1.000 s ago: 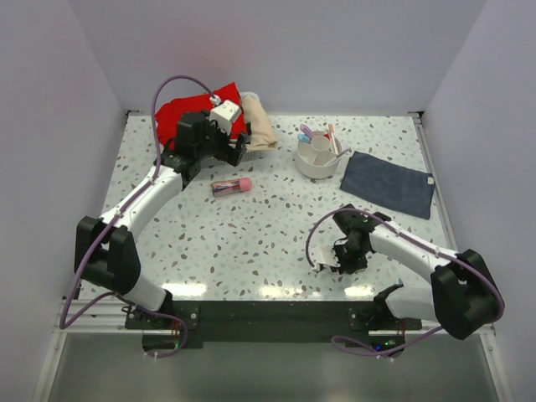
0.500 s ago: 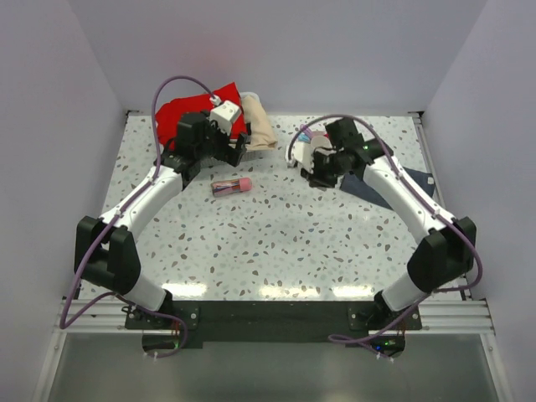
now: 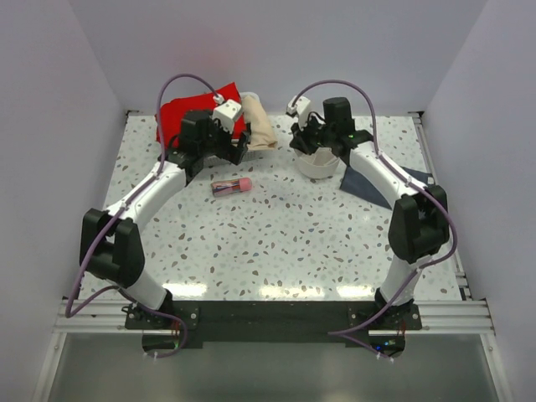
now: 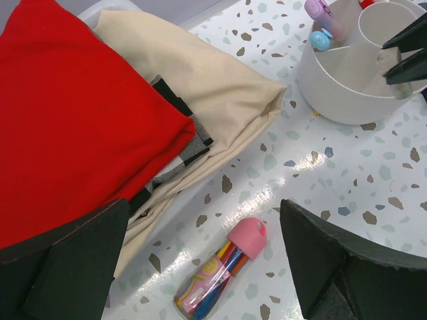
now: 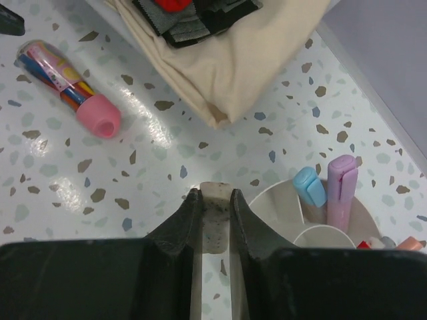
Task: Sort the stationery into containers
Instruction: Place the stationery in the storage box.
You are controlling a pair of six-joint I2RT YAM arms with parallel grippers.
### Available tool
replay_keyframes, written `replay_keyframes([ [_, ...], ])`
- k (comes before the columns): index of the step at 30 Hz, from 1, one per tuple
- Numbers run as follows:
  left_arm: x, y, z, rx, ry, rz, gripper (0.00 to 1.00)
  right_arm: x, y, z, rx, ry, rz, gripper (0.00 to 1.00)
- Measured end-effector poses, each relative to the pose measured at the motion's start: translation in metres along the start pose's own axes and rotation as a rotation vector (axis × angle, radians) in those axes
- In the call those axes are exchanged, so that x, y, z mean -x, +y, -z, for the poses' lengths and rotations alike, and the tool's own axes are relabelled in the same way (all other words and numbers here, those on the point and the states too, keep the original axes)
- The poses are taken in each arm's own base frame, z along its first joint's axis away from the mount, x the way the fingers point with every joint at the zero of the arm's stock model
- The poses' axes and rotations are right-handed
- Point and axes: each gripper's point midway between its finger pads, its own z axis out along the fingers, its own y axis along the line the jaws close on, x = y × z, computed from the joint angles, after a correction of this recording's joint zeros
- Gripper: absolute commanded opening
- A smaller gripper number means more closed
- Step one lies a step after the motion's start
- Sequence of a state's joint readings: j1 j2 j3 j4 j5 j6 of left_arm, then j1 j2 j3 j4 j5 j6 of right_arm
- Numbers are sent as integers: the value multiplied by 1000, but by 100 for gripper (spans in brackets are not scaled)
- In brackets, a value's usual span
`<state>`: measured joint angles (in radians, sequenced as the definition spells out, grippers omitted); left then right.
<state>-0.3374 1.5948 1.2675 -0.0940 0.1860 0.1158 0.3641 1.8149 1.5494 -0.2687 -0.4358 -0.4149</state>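
A small beige eraser is pinched between the fingers of my right gripper, which is shut on it. That gripper hangs just left of the white round organiser, beside its rim. A blue marker and a pink marker stand in its outer ring. The pink-capped clear tube of coloured pens lies on the table. My left gripper is wide open well above it, not touching.
A red cloth and a folded beige cloth lie at the back left. A dark blue-grey cloth lies right of the organiser, under the right arm. Walls close the table in on three sides.
My right arm has swung from the near right of the table up to the organiser's left side, carrying the eraser. The left arm has barely moved.
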Motion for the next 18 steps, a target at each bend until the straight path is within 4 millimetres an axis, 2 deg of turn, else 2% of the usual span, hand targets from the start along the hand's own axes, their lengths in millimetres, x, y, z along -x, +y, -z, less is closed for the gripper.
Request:
replay_keyframes([
  [6, 7, 3, -6, 2, -9, -2, 100, -8, -14, -21, -34, -3, -20, 0],
  [16, 5, 4, -12, 4, 1, 0, 100, -25, -44, -28, -103, 25, -43, 0],
  [17, 5, 4, -13, 3, 2, 0, 100, -27, -46, -28, -112, 29, -43, 4],
  [18, 4, 4, -13, 4, 4, 0, 100, -27, -48, -27, -116, 31, -42, 18],
])
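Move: The right hand, already pinching the white eraser, has the round white storage box about 5 cm ahead, 5 cm to its right and 15 cm below. The purple marker standing in the box is some 9 cm ahead, 2 cm right and 8 cm below; the pink pencil tube lies about 25 cm left, 5 cm back and 19 cm below. From the left hand, the box is about 25 cm right, 7 cm ahead and 16 cm lower. The right hand keeps its eraser pinched, easing about 5 cm forward, down and slightly right over the storage box. ##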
